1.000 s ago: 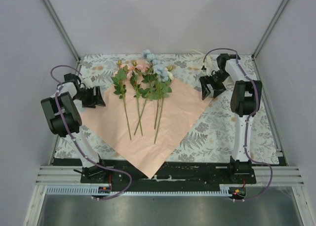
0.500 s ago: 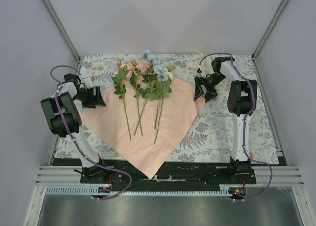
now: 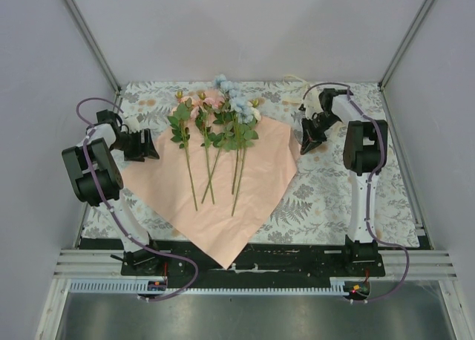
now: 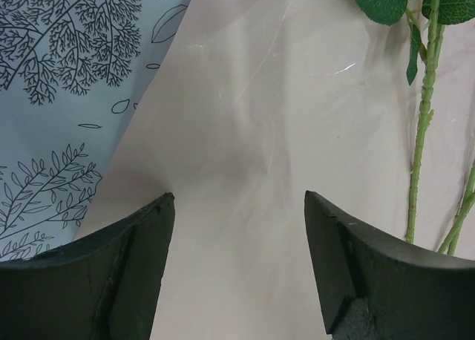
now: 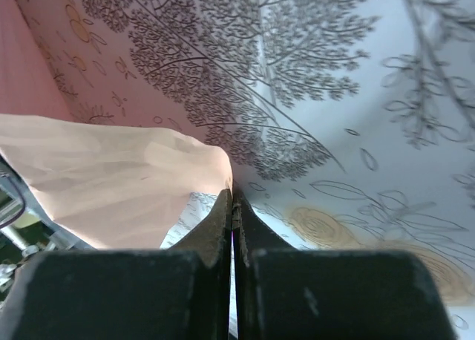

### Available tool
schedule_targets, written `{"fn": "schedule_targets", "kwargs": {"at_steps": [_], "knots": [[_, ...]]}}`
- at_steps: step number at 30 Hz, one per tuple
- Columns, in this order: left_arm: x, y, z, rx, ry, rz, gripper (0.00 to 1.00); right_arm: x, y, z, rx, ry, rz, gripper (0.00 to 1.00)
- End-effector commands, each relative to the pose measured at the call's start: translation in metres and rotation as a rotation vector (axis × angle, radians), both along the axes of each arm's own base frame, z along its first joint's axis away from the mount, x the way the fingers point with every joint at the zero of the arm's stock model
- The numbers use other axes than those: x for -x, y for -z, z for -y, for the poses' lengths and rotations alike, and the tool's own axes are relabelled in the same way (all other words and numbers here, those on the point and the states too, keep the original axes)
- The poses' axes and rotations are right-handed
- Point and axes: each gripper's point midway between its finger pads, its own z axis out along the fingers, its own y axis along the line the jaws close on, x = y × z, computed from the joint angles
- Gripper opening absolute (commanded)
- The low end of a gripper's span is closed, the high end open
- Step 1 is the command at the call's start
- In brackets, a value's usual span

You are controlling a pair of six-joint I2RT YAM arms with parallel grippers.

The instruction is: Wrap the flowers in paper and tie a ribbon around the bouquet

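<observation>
The salmon-pink paper (image 3: 223, 199) lies as a diamond on the tablecloth. The flowers (image 3: 219, 125) rest on it, blooms to the back and stems toward me. My right gripper (image 3: 303, 143) is shut on the paper's right corner, which is raised off the cloth. In the right wrist view the paper (image 5: 111, 184) runs into the shut right gripper (image 5: 232, 195). My left gripper (image 3: 152, 145) stands open at the paper's left corner. Its wrist view shows the paper (image 4: 260, 132) lying flat under the left gripper (image 4: 239, 206), with a green stem (image 4: 423, 132) to the right. A thin cream ribbon (image 3: 292, 79) lies at the back edge. No wrapped bouquet is in view.
The printed floral tablecloth (image 3: 334, 199) covers the table. Grey walls and metal frame posts (image 3: 89, 36) close in the back and sides. The arm bases sit on a black rail (image 3: 252, 260) at the near edge.
My right gripper has shut on the paper's right corner. The left arm and the flowers have not moved.
</observation>
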Motion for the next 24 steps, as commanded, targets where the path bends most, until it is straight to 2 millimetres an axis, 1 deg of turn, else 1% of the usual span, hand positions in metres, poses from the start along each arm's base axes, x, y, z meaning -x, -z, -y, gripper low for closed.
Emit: {"fn": "schedule_targets", "kwargs": {"at_steps": [1, 2, 4, 7, 9, 10, 13, 15, 20, 22, 24], "knots": [[-0.009, -0.009, -0.003, -0.023, 0.006, 0.046, 0.77, -0.022, -0.029, 0.026, 0.057, 0.005, 0.165, 0.00], [-0.010, -0.011, -0.004, -0.028, 0.007, 0.049, 0.77, -0.024, -0.033, 0.042, 0.058, 0.039, 0.179, 0.00], [-0.013, -0.013, -0.005, -0.035, 0.013, 0.055, 0.77, -0.027, -0.038, 0.060, 0.071, 0.069, 0.207, 0.00], [-0.020, -0.015, -0.008, -0.039, 0.012, 0.068, 0.78, -0.026, -0.039, 0.082, 0.077, 0.110, 0.227, 0.00], [-0.026, -0.016, -0.012, -0.048, 0.008, 0.075, 0.80, -0.025, -0.039, 0.091, 0.072, 0.133, 0.225, 0.00], [-0.031, -0.017, -0.015, -0.057, 0.004, 0.084, 0.81, -0.024, -0.037, 0.093, 0.069, 0.137, 0.220, 0.00], [-0.037, -0.015, -0.018, -0.063, 0.004, 0.082, 0.82, -0.019, -0.033, 0.103, 0.072, 0.156, 0.212, 0.00], [-0.037, -0.010, -0.014, -0.048, 0.015, 0.067, 0.81, -0.014, -0.030, 0.106, 0.063, 0.171, 0.202, 0.00], [-0.031, -0.006, 0.018, 0.023, 0.090, 0.049, 0.80, 0.003, -0.026, 0.110, 0.043, 0.189, 0.180, 0.00], [-0.033, -0.002, 0.028, 0.031, 0.110, 0.039, 0.78, 0.009, -0.025, 0.110, 0.034, 0.192, 0.169, 0.00], [-0.040, 0.003, 0.033, 0.041, 0.125, 0.038, 0.76, 0.012, -0.025, 0.111, 0.031, 0.189, 0.167, 0.00]]}}
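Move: The right fingers already hold the paper's right corner at their tips; it goes to the bare patch of cloth some 10 cm to their right and 2 cm back. From this hand the blue flowers lie about 20 cm ahead and 25 cm left, the ribbon roughly 20 cm ahead and 3 cm right. From the left hand the held corner is about 55 cm right, 3 cm ahead and slightly lower. Right fingers, still pinching the paper's corner, drag it about 10 cm right; the left shifts 3 cm forward. ##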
